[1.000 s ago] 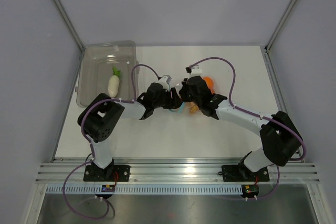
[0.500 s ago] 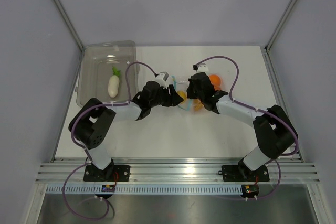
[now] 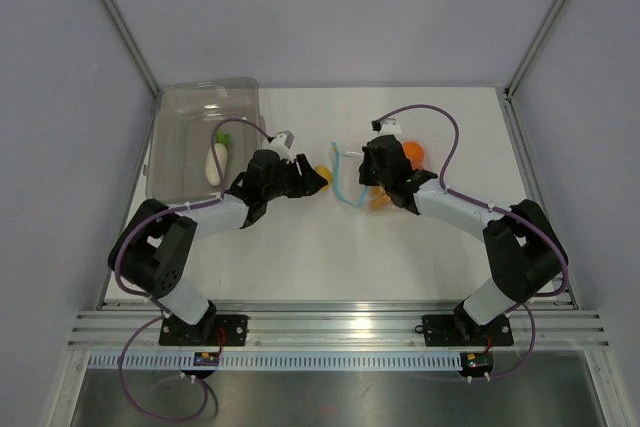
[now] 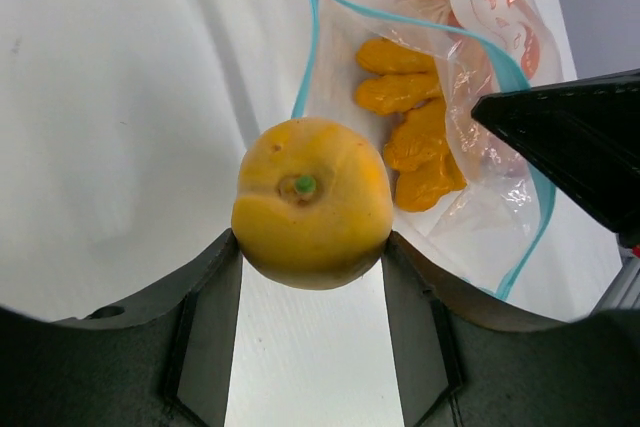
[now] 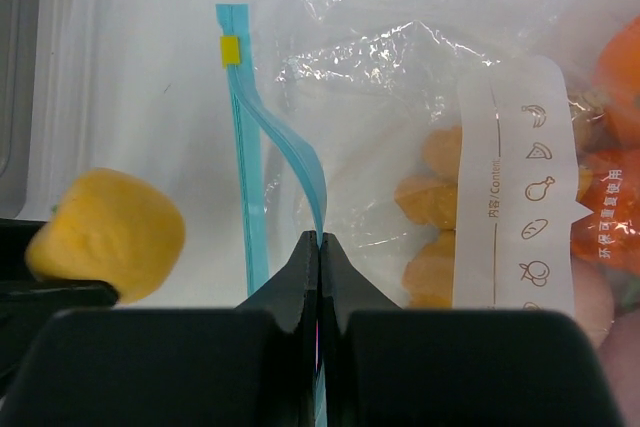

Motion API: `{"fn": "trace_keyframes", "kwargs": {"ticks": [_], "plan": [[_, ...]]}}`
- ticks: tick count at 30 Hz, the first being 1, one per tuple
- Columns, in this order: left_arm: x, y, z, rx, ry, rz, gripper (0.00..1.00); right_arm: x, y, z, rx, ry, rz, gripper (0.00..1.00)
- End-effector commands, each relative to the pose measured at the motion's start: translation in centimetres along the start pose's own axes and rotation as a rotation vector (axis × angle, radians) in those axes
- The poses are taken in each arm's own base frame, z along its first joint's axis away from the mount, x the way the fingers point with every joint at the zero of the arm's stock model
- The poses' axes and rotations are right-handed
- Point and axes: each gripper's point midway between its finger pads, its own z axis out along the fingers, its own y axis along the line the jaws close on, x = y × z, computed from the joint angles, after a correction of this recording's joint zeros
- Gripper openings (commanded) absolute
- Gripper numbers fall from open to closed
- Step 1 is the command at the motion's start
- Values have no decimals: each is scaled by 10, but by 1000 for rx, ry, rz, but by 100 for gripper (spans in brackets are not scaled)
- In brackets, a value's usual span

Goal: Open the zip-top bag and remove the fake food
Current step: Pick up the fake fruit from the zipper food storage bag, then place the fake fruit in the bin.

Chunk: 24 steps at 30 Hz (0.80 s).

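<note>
The zip-top bag (image 3: 378, 190) lies at mid-table, its mouth open toward the left, with its light blue zip strip (image 5: 240, 137) parted. My right gripper (image 5: 318, 239) is shut on the upper lip of that strip. Orange and yellow fake food (image 5: 435, 217) still lies inside the bag (image 4: 470, 157). My left gripper (image 4: 311, 244) is shut on a round yellow toy fruit (image 4: 312, 202), held just left of the bag's mouth and outside it (image 3: 322, 176). A white radish (image 3: 217, 159) lies in the tray.
A smoky-grey translucent tray (image 3: 180, 107) stands at the back left, just beyond the left arm. Enclosure walls rise close on both sides and behind. A metal rail (image 3: 340, 327) runs along the near edge.
My left gripper has drawn back leftward out of the bag with the yellow fruit in it, toward the tray. The right gripper has kept its grip on the bag's lip.
</note>
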Motion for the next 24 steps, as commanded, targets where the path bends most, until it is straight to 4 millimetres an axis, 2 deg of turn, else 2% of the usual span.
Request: {"fn": "trace_keyframes", "kwargs": {"ticks": [1,3,5,10,11,14,18,22,24], "plan": [[-40,-19,-26,81,-109,8,42,-30,8,-8,-19,-73,21,0],[-48,-9,-36,68,-135,-14,42,-31,8,-9,-25,-75,22,0],[-55,-8,-50,78,-164,-22,42,-31,8,-9,-24,-74,20,0],[-76,20,-79,11,-259,-96,42,-30,9,-10,-30,-71,19,0],[-82,21,-89,3,-290,-101,42,-31,9,-10,-29,-73,19,0],[-89,47,-106,-88,-345,-161,41,-30,11,-10,-36,-70,18,0],[-108,68,-141,-159,-481,-219,41,-30,11,-10,-40,-68,17,0],[-109,97,-165,-263,-572,-275,40,-30,11,-10,-40,-68,18,0],[-105,111,-170,-327,-588,-313,39,-30,11,-10,-43,-68,19,0]]}}
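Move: The grey container, where the held yellow fruit is being taken, has its middle about 27 cm to the left hand's left, 13 cm ahead and some 7 cm below. The white radish already in it lies about 24 cm left and 9 cm ahead, at about that level; the zip bag's middle is roughly 15 cm right and 5 cm ahead, equally low. From the right hand the container is some 38 cm left and 13 cm ahead. The yellow fruit, still gripped between the left fingertips, is carried quickly away from the bag's mouth, about 20 cm to the left and rising some 8 cm, most of the climb early on, until over the container's near right corner. The hand swings counter-clockwise roughly 30 degrees on the way, fingers unchanged. The right hand stays put, keeping its pinch on the bag's blue zip edge. ##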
